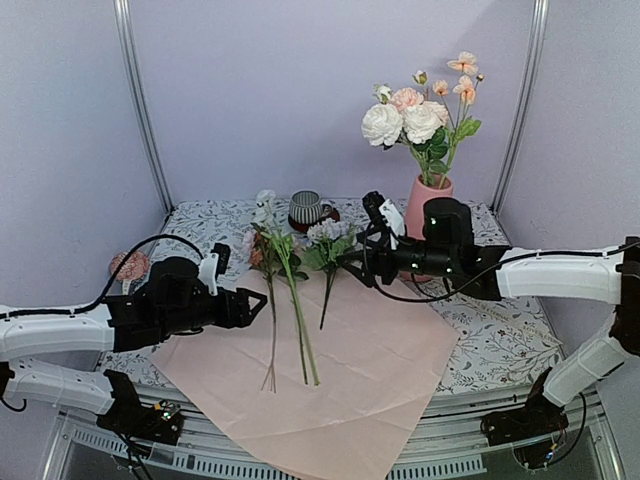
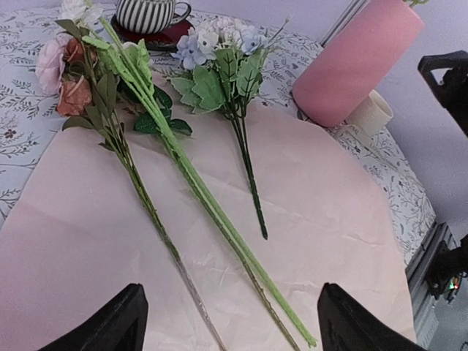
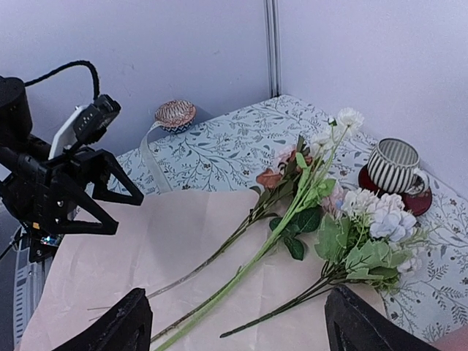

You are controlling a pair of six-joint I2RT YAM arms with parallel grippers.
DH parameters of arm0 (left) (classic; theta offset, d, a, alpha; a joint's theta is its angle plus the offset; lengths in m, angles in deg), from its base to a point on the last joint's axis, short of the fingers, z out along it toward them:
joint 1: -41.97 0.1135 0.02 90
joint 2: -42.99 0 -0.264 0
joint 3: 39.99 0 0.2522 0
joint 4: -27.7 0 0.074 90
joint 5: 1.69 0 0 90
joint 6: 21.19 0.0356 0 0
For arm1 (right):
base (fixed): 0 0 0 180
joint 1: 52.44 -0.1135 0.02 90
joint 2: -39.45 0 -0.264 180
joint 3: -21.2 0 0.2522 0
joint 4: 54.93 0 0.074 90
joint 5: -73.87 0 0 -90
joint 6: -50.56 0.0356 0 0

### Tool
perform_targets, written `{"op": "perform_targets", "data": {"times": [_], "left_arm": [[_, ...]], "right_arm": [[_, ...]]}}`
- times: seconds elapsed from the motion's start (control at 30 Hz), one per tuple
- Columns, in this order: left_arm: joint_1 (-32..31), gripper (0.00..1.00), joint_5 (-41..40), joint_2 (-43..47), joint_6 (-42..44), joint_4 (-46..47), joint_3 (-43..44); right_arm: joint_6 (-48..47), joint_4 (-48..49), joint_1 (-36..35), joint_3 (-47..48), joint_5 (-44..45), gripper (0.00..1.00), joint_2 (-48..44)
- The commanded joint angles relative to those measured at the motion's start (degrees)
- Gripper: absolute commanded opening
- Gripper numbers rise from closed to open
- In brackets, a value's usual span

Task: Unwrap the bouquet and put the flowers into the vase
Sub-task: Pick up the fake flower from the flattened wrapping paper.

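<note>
The pale pink paper (image 1: 340, 380) lies spread flat on the table. Three flowers lie on it: a peach and pink rose stem (image 2: 117, 139), a long light green stem with a white blossom (image 2: 197, 190), and a lilac and white bunch (image 2: 227, 66). The tall pink vase (image 1: 428, 197) at the back right holds several peach and white blooms (image 1: 410, 118). My left gripper (image 2: 230, 322) is open just left of the stems' upper parts, holding nothing. Above the paper's far corner near the lilac bunch, my right gripper (image 3: 238, 322) hovers open and empty (image 1: 356, 262).
A striped grey cup on a red saucer (image 1: 306, 210) stands behind the flower heads. A small cream mug (image 2: 370, 117) sits beside the vase. A patterned round object (image 1: 128, 265) and a cream ribbon (image 3: 150, 157) lie at the far left on the floral tablecloth (image 1: 500, 340).
</note>
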Motion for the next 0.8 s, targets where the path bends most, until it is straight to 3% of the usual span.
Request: {"op": "perform_targets", "data": {"times": [0.0,0.13,0.4,0.53,0.77], "left_arm": [[1.35,0.8,2.51,-2.07,-1.56,-1.04,-0.77],[1.8,0.78,4.79,-5.64,-2.44,-0.33,-0.13],[2.03,0.76,6.13,-12.19,-6.92,4.15,-0.86],[2.59,0.62,6.11,-16.51,-9.25,4.82,1.12],[4.14,0.5,6.07,-24.13,-8.26,-0.6,8.26]], "right_arm": [[3.71,14.26,-0.38,-6.23,0.72,0.84,3.77],[4.71,24.77,-0.32,-13.3,5.84,0.84,6.76],[6.15,34.06,-0.33,-19.84,13.96,0.81,6.74],[5.7,34.5,-0.33,-19.92,13.74,0.81,6.56],[5.43,34.61,-0.32,-19.15,11.03,0.81,7.46]]}}
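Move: From the left hand, the thin stem of the red-and-pink flower lies on the wrapping paper about 14 cm below, some 2 cm ahead and 2 cm to the right. The thick green-stemmed flower is about 7 cm to the hand's right and 4 cm ahead; the short bluish-white flower is some 14 cm right and 16 cm ahead, both similarly low. From the right hand, the thin stem is about 16 cm left, 2 cm back and 24 cm below. Bring the left gripper down about 9 cm towards the thin stem of the red-and-pink flower, tipping the fingers some 20 degrees further down and narrowing them part-way so the stem lies between them. Meanwhile sink the empty, open right hand, let it rise slightly again, and draw it a little right, away from the flowers, turning slightly clockwise. ##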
